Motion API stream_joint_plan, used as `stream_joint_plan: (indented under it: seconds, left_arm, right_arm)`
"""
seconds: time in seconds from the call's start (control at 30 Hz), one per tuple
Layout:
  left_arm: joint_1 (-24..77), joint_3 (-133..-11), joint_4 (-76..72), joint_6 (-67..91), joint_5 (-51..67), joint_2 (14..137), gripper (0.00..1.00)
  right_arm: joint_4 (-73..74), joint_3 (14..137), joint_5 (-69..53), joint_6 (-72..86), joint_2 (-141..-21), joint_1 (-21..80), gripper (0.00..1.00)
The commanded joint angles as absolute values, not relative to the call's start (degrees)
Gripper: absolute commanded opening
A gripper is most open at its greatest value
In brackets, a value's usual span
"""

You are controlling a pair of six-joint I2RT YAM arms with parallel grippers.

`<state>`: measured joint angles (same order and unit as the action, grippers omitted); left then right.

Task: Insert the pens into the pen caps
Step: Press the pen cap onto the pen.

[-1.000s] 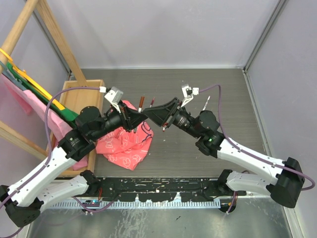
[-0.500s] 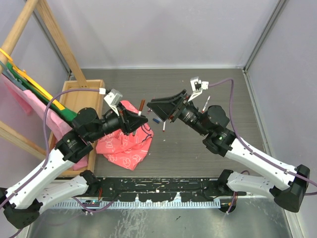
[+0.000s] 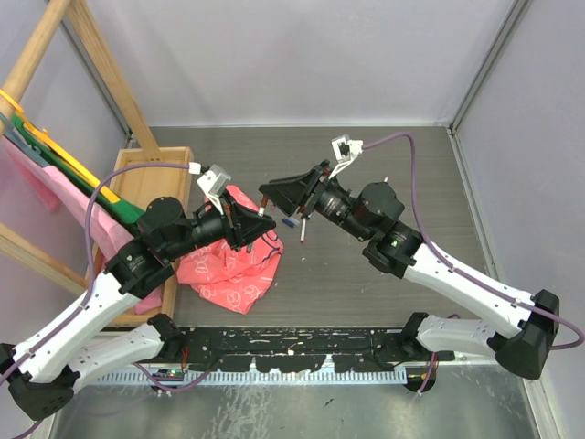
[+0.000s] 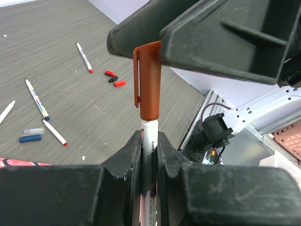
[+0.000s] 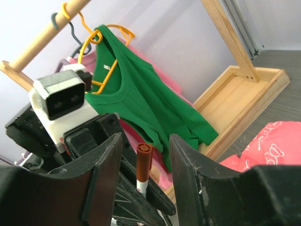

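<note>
My left gripper (image 4: 149,137) is shut on a white-barrelled pen (image 4: 149,146) that points up out of its jaws. A brown-red pen cap (image 4: 148,80) with a clip sits on that pen's tip. My right gripper (image 5: 143,146) is open, its two fingers standing either side of the same cap (image 5: 144,162) without touching it. From above, both grippers meet over the pink cloth's far edge, at the capped pen (image 3: 263,198). Other pens (image 4: 37,99) lie loose on the table, along with red and black caps (image 4: 114,78) and a blue cap (image 4: 30,138).
A crumpled pink patterned cloth (image 3: 233,261) lies under the left arm. A wooden tray (image 3: 155,174) and a rack of hanging clothes (image 3: 55,165) stand at the left. A loose pen (image 3: 303,229) and a blue cap (image 3: 287,220) lie below the right gripper.
The right gripper has opened off the cap, drawn back to the right, then come in again around the cap. The left gripper has kept hold of the pen.
</note>
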<state>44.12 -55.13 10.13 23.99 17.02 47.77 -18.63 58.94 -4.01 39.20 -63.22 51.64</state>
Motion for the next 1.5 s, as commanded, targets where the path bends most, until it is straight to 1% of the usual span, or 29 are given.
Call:
stream_joint_plan:
  seconds: [0.0, 0.07, 0.1, 0.33, 0.5, 0.6, 0.7, 0.87, 1.1, 1.27, 1.47]
  left_arm:
    - [43.9, -56.78, 7.76, 23.2, 18.32, 47.55, 0.0]
    - [43.92, -56.69, 7.73, 23.21, 18.28, 47.53, 0.0]
    - [43.87, -56.69, 7.73, 23.2, 18.13, 47.51, 0.0]
    - [43.92, -56.71, 7.68, 23.42, 17.96, 47.96, 0.0]
    - [43.95, -58.45, 7.55, 24.56, 14.34, 48.63, 0.0]
    - [43.94, -60.74, 7.49, 24.63, 12.75, 49.54, 0.0]
    - [43.89, -62.96, 6.69, 23.99, 11.04, 49.92, 0.0]
    - [43.94, -67.0, 6.16, 22.64, 9.52, 51.84, 0.0]
    - [43.9, -72.03, 5.77, 20.71, 8.45, 53.02, 0.0]
    - [43.92, -74.13, 5.36, 20.04, 8.87, 54.19, 0.0]
    - [43.92, -74.92, 5.1, 19.65, 8.88, 54.24, 0.0]
  right_arm:
    - [-19.69, 61.54, -5.65, 39.61, -63.18, 51.59, 0.5]
    - [-19.74, 61.51, -6.02, 39.7, -63.35, 51.58, 0.48]
    - [-19.71, 61.44, -6.31, 39.8, -63.38, 51.59, 0.46]
    - [-20.57, 60.89, -7.29, 40.34, -63.57, 51.57, 0.25]
    - [-21.32, 58.42, -7.93, 41.37, -63.65, 51.59, 0.01]
    - [-22.38, 56.31, -8.78, 42.54, -63.29, 51.8, 0.0]
    - [-20.06, 55.08, -7.97, 41.86, -63.12, 53.5, 0.0]
    - [-16.63, 53.25, -4.28, 39.13, -63.07, 58.67, 0.0]
    - [-15.46, 47.08, 2.02, 39.36, -62.01, 66.37, 0.0]
    - [-15.35, 45.51, 6.32, 39.39, -64.31, 73.05, 0.0]
    - [-15.26, 45.96, 8.42, 39.41, -69.29, 79.27, 0.0]
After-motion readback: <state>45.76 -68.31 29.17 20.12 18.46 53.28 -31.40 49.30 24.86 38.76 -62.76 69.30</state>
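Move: The brown cap already sits on the tip of the pen in the left fingers, with the right fingers open around its upper part. Its middle is about 1 cm left of and 2 cm below the right hand point. From the left hand it is about 3 cm ahead and 4 cm up. Far below the right hand, some 40 cm, the blue cap lies about 16 cm ahead and 2 cm right, the red cloth about 17 cm left and 5 cm ahead. Ease the right gripper down about 1 cm and shut it on the upper part of the brown cap. Then press the cap along the leaning pen towards the left fingers, back and down, ending about 3 cm back of the start and turned some 10 degrees clockwise. Keep the left grip on the pen, letting that hand edge forward 1 cm, then back about 2.5 cm, rolling some 10 degrees. ##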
